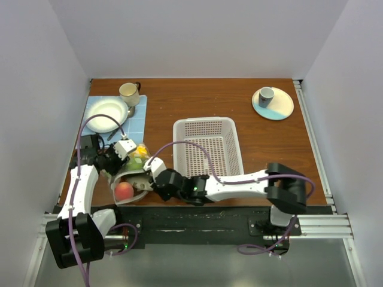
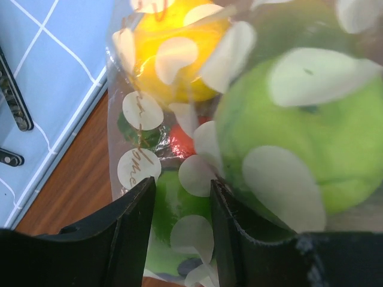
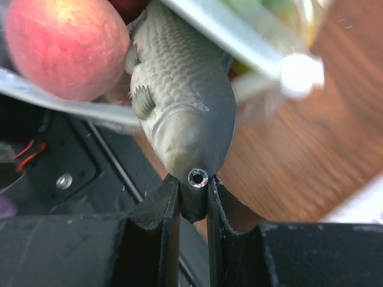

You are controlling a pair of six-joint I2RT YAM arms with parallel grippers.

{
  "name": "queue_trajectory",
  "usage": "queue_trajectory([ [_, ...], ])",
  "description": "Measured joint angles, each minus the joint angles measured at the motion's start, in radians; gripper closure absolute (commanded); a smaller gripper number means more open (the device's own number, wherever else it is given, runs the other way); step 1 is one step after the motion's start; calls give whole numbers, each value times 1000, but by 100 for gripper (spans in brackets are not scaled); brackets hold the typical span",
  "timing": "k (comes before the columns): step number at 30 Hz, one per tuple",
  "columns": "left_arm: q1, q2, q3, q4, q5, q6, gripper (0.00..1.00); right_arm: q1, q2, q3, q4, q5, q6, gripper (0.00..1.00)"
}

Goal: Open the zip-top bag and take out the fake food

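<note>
The zip-top bag (image 1: 133, 173), clear with white dots, lies at the table's near left, its mouth towards the front edge. My left gripper (image 1: 127, 158) comes from the left; in the left wrist view its jaws (image 2: 182, 194) are part open at the dotted bag (image 2: 140, 110) over something green. A yellow fruit (image 2: 173, 54) and a large green fruit (image 2: 299, 143) show through the plastic. My right gripper (image 3: 194, 191) is shut on the snout of the grey fish (image 3: 179, 101), whose body reaches out of the mouth under the white zip strip (image 3: 239, 30). A red-pink fruit (image 3: 66, 48) sits beside the fish.
A white perforated basket (image 1: 206, 146) stands just right of the bag. A blue mat (image 1: 137, 122) with a white bowl (image 1: 106, 115) and a cup (image 1: 128, 92) lies behind the left arm. A plate with a small cup (image 1: 273, 103) sits far right. The black front rail (image 3: 54, 173) is just below the fish.
</note>
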Motion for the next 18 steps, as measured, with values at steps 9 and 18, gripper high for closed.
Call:
queue_trajectory([
  [9,26,36,0,2,-16,0,56,0,-315,-78,-214,94,8,92],
  [18,26,44,0,-6,-11,-4,57,-17,-655,-184,-588,423,208,95],
])
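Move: The basket's middle lies about 19 cm to the right of the right gripper, 10 cm ahead and 8 cm below it; the right gripper already pinches the grey fish by its head. The peach in the bag's mouth is some 11 cm to this hand's left, 2 cm back and 6 cm down, the green ball about 7 cm left and 8 cm ahead, just as low. From the left hand the basket is roughly 34 cm right, level ahead, 5 cm below. Keep the right fingers shut on the fish's head and draw it up out of the bag's mouth, rising first, then sweep fast to the right, some 20 cm in all with 9 cm of rise, until it is over the basket, turning the wrist about 25 degrees clockwise on the way. Let the left gripper stay down on the bag, sinking about 1 cm. ##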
